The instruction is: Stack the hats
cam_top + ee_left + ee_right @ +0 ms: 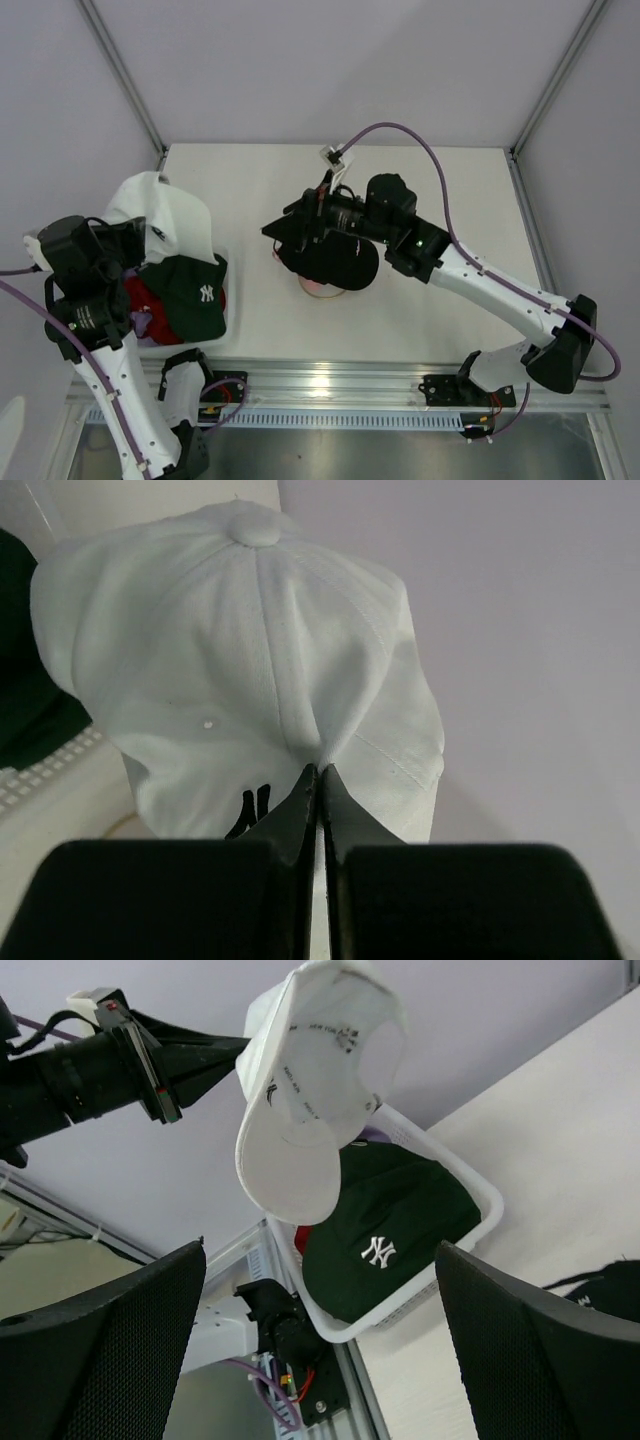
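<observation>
A white hat (168, 212) hangs above the basket, and my left gripper (320, 770) is shut on a pinch of its crown fabric (250, 660). From the right wrist view the white hat (310, 1090) dangles brim down from the left gripper (225, 1050). A dark green hat (197, 293) with a white NY logo lies on top in the basket, over a red hat (140, 298) and a lavender one (152, 326). A black hat (335, 262) sits on a pink hat (322, 290) at mid-table. My right gripper (290, 238) hovers open over the black hat, holding nothing.
The white mesh basket (470, 1235) stands at the table's near left corner, by the left arm's base. Grey walls and metal frame posts enclose the table. The aluminium rail (340, 385) runs along the near edge.
</observation>
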You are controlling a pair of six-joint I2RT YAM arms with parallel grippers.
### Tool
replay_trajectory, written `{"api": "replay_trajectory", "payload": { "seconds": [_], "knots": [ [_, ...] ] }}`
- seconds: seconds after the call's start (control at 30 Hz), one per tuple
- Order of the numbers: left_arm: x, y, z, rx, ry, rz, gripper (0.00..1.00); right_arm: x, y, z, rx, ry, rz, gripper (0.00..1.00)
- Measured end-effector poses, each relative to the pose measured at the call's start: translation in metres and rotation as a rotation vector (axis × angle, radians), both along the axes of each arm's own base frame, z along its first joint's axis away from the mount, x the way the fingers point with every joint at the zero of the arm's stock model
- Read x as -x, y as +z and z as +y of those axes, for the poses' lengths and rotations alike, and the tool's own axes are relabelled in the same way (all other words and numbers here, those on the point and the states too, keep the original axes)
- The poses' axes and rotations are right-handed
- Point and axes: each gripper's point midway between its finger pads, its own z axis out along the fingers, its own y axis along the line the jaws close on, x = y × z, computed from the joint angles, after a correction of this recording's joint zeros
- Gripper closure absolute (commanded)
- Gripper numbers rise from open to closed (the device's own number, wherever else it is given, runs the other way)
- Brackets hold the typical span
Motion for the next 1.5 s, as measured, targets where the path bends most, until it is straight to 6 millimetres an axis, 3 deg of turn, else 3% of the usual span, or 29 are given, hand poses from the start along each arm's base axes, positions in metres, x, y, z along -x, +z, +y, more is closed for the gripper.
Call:
{"api": "replay_trajectory", "payload": {
  "seconds": [0.33, 0.6, 0.73, 0.83, 0.93, 0.97, 1.03, 1.07, 1.2, 1.3, 1.33, 1.43, 1.5],
  "knots": [
    [-0.019, 0.006, -0.032, 0.216, -0.033, -0.031, 0.99, 0.019, -0.03, 0.057, 0.04, 0.059, -0.174, 0.0],
    [-0.038, -0.003, -0.037, 0.264, -0.035, 0.019, 0.99, 0.043, -0.062, 0.097, 0.102, 0.092, -0.235, 0.0],
    [-0.039, -0.002, -0.041, 0.275, -0.046, 0.017, 0.99, 0.034, -0.059, 0.108, 0.107, 0.042, -0.26, 0.02],
    [-0.038, 0.001, -0.042, 0.276, -0.051, 0.006, 0.99, 0.021, -0.051, 0.119, 0.102, -0.002, -0.281, 0.15],
    [-0.035, 0.004, -0.043, 0.276, -0.052, -0.008, 0.99, 0.012, -0.04, 0.13, 0.088, -0.03, -0.298, 0.42],
    [-0.034, 0.006, -0.043, 0.274, -0.053, -0.015, 0.99, 0.009, -0.036, 0.133, 0.082, -0.037, -0.304, 0.65],
    [-0.033, 0.008, -0.043, 0.273, -0.055, -0.025, 0.99, 0.007, -0.034, 0.138, 0.079, -0.044, -0.303, 0.94],
    [-0.033, 0.01, -0.043, 0.27, -0.055, -0.032, 0.99, 0.005, -0.033, 0.139, 0.078, -0.052, -0.301, 1.0],
    [-0.032, 0.016, -0.042, 0.254, -0.059, -0.058, 0.99, -0.002, -0.032, 0.138, 0.095, -0.093, -0.277, 1.0],
    [-0.034, 0.02, -0.041, 0.191, -0.088, -0.07, 0.61, -0.004, -0.028, 0.133, 0.096, -0.113, -0.229, 1.0],
    [-0.035, 0.024, -0.041, 0.155, -0.104, -0.084, 0.35, -0.006, -0.029, 0.128, 0.102, -0.118, -0.197, 1.0],
    [-0.037, 0.046, -0.041, 0.008, -0.173, -0.137, 0.01, -0.023, -0.023, 0.103, 0.067, -0.132, -0.069, 1.0],
    [-0.037, 0.067, -0.041, -0.124, -0.227, -0.18, 0.01, -0.049, -0.018, 0.068, 0.013, -0.168, 0.038, 1.0]
  ]
}}
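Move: The white hat, still pinched in the left hand, has its middle about 20 cm to the right hand's left, 3 cm ahead and nearly level. From the right hand, the black hat stack lies 27 cm below, 4 cm ahead and 7 cm right; the green hat lies 23 cm left, 5 cm back and 34 cm below. The right gripper is some 27 cm to the left hand's right, about level and straight across. Right hand reaches 14 cm left, pinches the white hat's brim, retreats right 7 cm; left hand opens, releasing. ##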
